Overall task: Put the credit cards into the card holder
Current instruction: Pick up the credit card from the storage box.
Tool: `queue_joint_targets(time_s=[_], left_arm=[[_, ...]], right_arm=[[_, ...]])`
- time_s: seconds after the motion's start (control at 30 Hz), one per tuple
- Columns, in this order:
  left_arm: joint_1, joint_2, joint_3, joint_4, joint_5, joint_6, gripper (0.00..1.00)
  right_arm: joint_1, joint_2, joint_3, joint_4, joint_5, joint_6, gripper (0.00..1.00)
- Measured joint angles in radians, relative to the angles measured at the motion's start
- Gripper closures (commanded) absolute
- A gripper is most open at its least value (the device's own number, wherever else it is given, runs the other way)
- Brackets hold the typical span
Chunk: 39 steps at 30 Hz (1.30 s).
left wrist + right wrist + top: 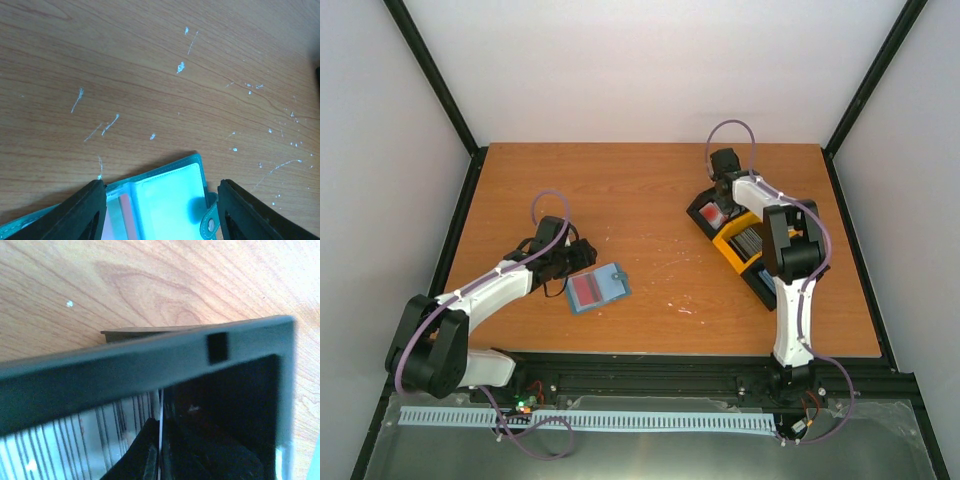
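The teal-blue card holder (pixel 597 288) lies open on the table with a red credit card (pixel 586 289) in its left pocket. My left gripper (pixel 577 267) is open just behind it. In the left wrist view the holder (pixel 170 200) with its snap tab (pixel 212 223) lies between my spread fingers (pixel 82 212). My right gripper (pixel 719 203) reaches into the far compartment of the tray, where a red card (pixel 712 213) shows. In the right wrist view it (pixel 161 440) is shut on a thin card (pixel 161 410) seen edge-on.
The black-and-yellow three-compartment tray (pixel 732 257) stands slanted at the right of the table; its dark rim (pixel 150 360) fills the right wrist view. Several cards stand in its middle compartment (pixel 748 241). Bare wood lies between the holder and the tray.
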Motion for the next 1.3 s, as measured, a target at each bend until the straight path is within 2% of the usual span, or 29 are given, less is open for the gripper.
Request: queue_joint_targets(time_s=[0.17, 0.43, 0.57, 0.67, 0.73, 0.87, 1.07, 1.23, 1.3], left_arm=[[0.0, 0.0, 0.0, 0.001, 0.0, 0.0, 0.38], [0.0, -0.018, 0.002, 0.002, 0.013, 0.0, 0.33], [0.0, -0.053, 0.003, 0.006, 0.019, 0.007, 0.26], [0.0, -0.1, 0.003, 0.011, 0.02, 0.016, 0.14], [0.0, -0.139, 0.003, 0.016, 0.02, 0.02, 0.02], [0.0, -0.2, 0.002, 0.014, 0.023, 0.034, 0.0], [0.0, -0.215, 0.0, -0.029, 0.023, 0.036, 0.0], [0.0, -0.175, -0.004, -0.101, 0.026, 0.028, 0.0], [0.003, -0.154, -0.008, -0.129, 0.029, 0.024, 0.07]], right_arm=[[0.002, -0.088, -0.005, -0.039, -0.029, 0.016, 0.97], [0.003, -0.389, -0.01, -0.147, -0.143, 0.097, 0.97], [0.003, -0.517, -0.012, -0.206, -0.322, 0.203, 0.97], [0.003, -0.63, -0.085, -0.194, -0.526, 0.319, 0.97], [0.01, -0.712, -0.17, -0.164, -0.658, 0.41, 0.97], [0.039, -0.837, -0.351, -0.065, -0.885, 0.593, 0.97], [0.092, -0.861, -0.568, 0.127, -1.053, 0.817, 0.97], [0.185, -0.715, -0.591, 0.247, -1.101, 0.912, 0.97], [0.219, -0.643, -0.579, 0.278, -1.118, 0.93, 0.97]])
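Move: With the red card already pinched in the box's far compartment, the right hand has the open card holder some 25 cm back and 35 cm to its left, about 3 cm lower. The other red-and-white cards stand level with this hand, about 4 cm to its left; the yellow compartment is roughly 9 cm back and 3 cm right. From the left hand the card holder's middle lies about 3 cm back and 7 cm below. Up first, about 23 cm, the right hand draws the pinched card out of the storage box, then swings back and left towards the card holder, sinking some 10 cm at the end while its fingers roll from steeply down to pointing left. Above the holder, the left hand lifts about 7 cm, opens wide and sinks most of the way back, easing slightly rearward. ##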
